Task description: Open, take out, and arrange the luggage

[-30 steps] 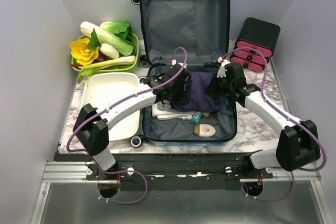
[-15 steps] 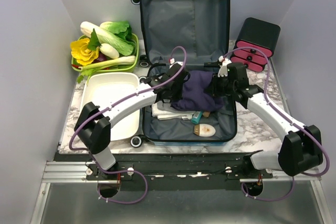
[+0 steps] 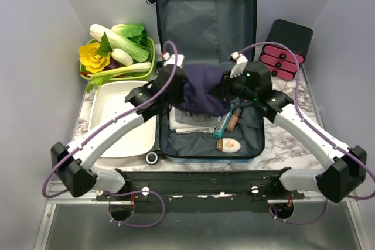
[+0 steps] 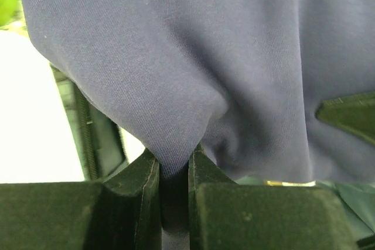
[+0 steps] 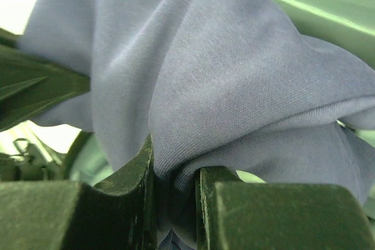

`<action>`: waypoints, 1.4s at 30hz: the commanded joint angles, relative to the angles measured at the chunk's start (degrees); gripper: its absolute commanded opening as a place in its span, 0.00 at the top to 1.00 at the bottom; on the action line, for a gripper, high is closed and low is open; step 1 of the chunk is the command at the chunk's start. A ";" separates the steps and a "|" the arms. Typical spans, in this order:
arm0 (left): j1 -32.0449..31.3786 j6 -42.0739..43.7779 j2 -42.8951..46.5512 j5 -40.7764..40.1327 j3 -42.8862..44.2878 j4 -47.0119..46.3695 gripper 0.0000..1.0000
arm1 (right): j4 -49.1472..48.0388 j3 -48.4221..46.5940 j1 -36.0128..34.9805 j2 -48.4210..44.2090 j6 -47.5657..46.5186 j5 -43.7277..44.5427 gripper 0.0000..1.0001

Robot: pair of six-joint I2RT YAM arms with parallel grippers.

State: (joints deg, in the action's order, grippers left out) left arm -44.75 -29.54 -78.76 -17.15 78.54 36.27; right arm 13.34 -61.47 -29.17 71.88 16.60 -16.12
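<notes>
The luggage (image 3: 208, 16) lies open in the middle of the table, its dark grey lined lid propped up at the back. A navy cloth (image 3: 202, 95) hangs above its lower half, stretched between both grippers. My left gripper (image 3: 179, 83) is shut on the cloth's left edge. In the left wrist view the cloth (image 4: 176, 57) is pinched between the gripper's (image 4: 174, 162) jaws. My right gripper (image 3: 228, 89) is shut on the right edge. The right wrist view shows a bunched fold of the cloth (image 5: 222, 86) squeezed in that gripper (image 5: 176, 171).
Folded white clothes (image 3: 187, 122), a teal tube (image 3: 222, 127), a brown bottle (image 3: 234, 120) and a white bottle (image 3: 228, 146) lie in the suitcase. A white tray (image 3: 120, 118) sits to its left, a green vegetable basket (image 3: 117, 54) behind it. A black box with pink drawers (image 3: 285, 48) stands back right.
The left gripper has shut on the navy cloth. Both arms have lifted it up and toward the back, uncovering the white clothes and the bottles beneath.
</notes>
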 commanded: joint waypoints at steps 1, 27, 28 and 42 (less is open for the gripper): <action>5.36 -0.60 6.41 -5.97 -4.52 -0.42 1.00 | -3.50 -8.21 -8.87 5.45 3.96 -2.52 0.99; 22.08 -38.56 45.27 -11.95 -41.27 15.94 1.00 | 6.26 -68.16 -25.06 64.16 -18.89 -19.11 0.99; 22.08 -39.62 46.58 -11.95 -43.10 15.67 1.00 | 4.78 -69.47 -25.06 65.14 -18.45 -19.65 0.99; 22.08 -47.72 48.35 -10.19 -50.86 12.51 1.00 | -8.68 -73.98 -25.41 73.05 -11.86 -6.83 0.51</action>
State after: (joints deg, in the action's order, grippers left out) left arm -22.50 -74.70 -31.51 -29.69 27.66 50.89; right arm 15.40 -132.14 -54.13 144.92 2.66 -28.51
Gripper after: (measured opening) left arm 0.208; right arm 0.479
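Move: Both hands grip the purple garment, raised over the suitcase. From the left hand, the white tray it is bound for lies about 25 cm left, 6 cm back and some 22 cm down; the vegetable basket is roughly 17 cm ahead and 27 cm left; the white towels lie 8 cm back, almost straight below. From the right hand, the tray is about 37 cm left and 7 cm back, the towels 9 cm left and 9 cm back. Keeping the purple garment pinched between them, both hands swing it left out over the tray, the right going about 35 cm, then sink to lay it down. The left, once across, also draws back about 12 cm towards the tray's near end while lowering. Both turn counter-clockwise, the left by some 60 degrees; at the very end the right fingers begin opening while the left stay shut. ##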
